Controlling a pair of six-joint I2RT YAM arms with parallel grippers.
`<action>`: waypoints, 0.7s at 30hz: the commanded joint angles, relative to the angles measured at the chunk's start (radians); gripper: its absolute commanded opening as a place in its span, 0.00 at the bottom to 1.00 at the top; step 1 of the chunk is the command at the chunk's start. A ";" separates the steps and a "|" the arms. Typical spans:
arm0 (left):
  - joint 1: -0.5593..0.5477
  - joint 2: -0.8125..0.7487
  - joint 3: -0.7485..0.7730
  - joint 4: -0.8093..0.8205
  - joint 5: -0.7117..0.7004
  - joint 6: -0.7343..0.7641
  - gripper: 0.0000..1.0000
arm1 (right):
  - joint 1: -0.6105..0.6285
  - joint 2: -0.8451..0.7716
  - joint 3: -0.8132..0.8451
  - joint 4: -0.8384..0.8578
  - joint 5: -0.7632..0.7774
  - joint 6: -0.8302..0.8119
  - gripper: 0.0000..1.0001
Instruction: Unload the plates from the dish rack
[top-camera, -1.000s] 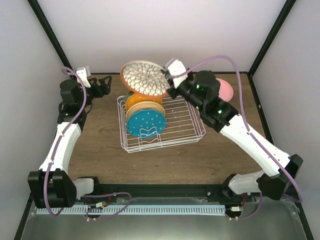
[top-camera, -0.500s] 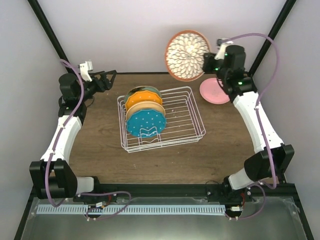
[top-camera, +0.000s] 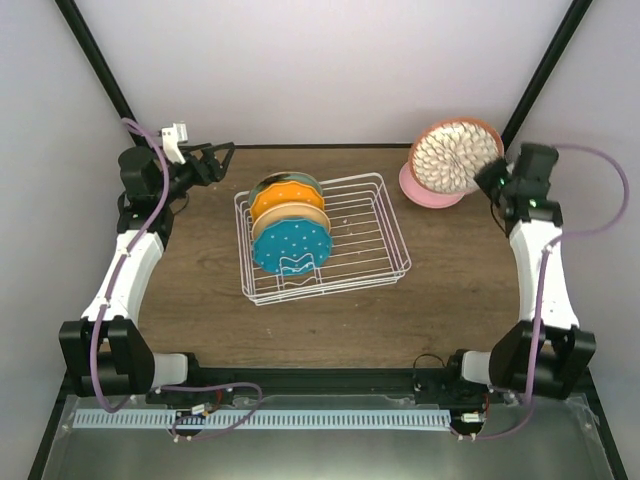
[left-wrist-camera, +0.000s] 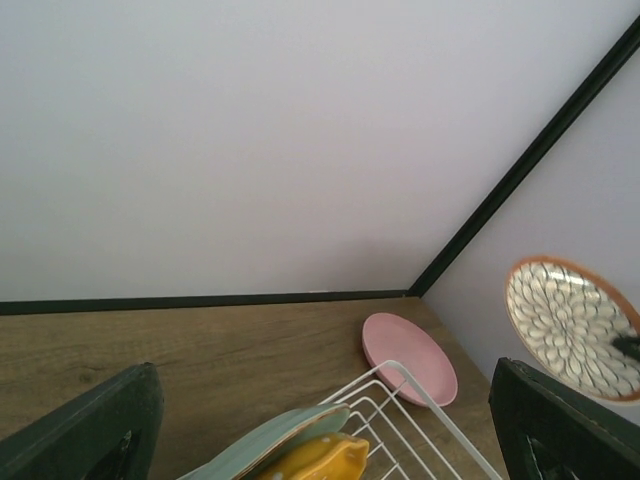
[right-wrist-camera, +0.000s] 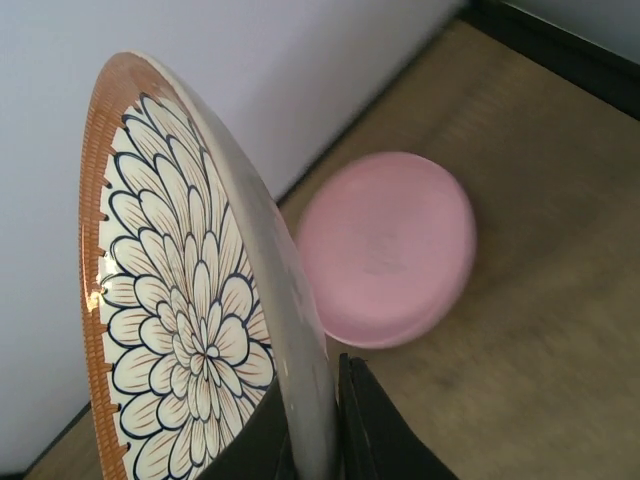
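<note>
The white wire dish rack (top-camera: 396, 225) sits mid-table. Standing in its left dividers are a sage green plate (top-camera: 278, 181), a scalloped orange plate (top-camera: 285, 198), a pale yellow-orange plate (top-camera: 292, 222) and a dotted teal plate (top-camera: 292, 247). My right gripper (top-camera: 492, 180) is shut on the rim of the brown-floral plate (top-camera: 455, 158), holding it tilted, high above the pink plate (top-camera: 425, 190), which lies flat at the back right. In the right wrist view the floral plate (right-wrist-camera: 190, 330) is clamped at my gripper (right-wrist-camera: 322, 430), with the pink plate (right-wrist-camera: 385, 245) behind. My left gripper (top-camera: 215, 160) is open and empty at the back left.
The left wrist view shows the rack corner (left-wrist-camera: 440, 415), the sage green plate (left-wrist-camera: 270, 445), the orange plate (left-wrist-camera: 325, 462), the pink plate (left-wrist-camera: 410, 357) and the floral plate (left-wrist-camera: 570, 325). Black frame posts and pale walls close in the back corners. Bare wooden table (top-camera: 470, 290) lies right of the rack.
My right arm has swung the floral plate from above the rack's back edge to the back right corner and lowered it over the pink plate. The left arm shifted slightly at first.
</note>
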 joint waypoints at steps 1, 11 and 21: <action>0.002 0.017 -0.009 -0.001 0.003 0.023 0.92 | -0.084 -0.167 -0.164 0.045 -0.025 0.153 0.01; 0.002 0.034 0.002 -0.035 -0.004 0.070 0.92 | -0.088 -0.320 -0.465 -0.042 0.030 0.228 0.01; 0.001 0.038 -0.001 -0.041 -0.016 0.066 0.92 | -0.088 -0.337 -0.594 -0.066 0.108 0.258 0.01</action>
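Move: Right of the dish rack, the bare table spot for the flower-patterned plate held by the right hand lies about 10 cm back, 6 cm to the left and some 29 cm below that hand. The pink plate lies about 21 cm ahead, 5 cm left and 29 cm below; the dish rack's middle is roughly 41 cm left, 3 cm back and 25 cm below. From the left hand the spot is about 64 cm right, 10 cm back and 34 cm down. Lowering the flower-patterned plate by its rim, the right hand sinks about 18 cm while drawing back some 14 cm, away from the pink plate and towards the bare table nearer its base. It tips its fingers further down and turns a little clockwise, easing off towards the end, grip kept shut. The empty left hand sinks about 2 cm with its jaws still open. ##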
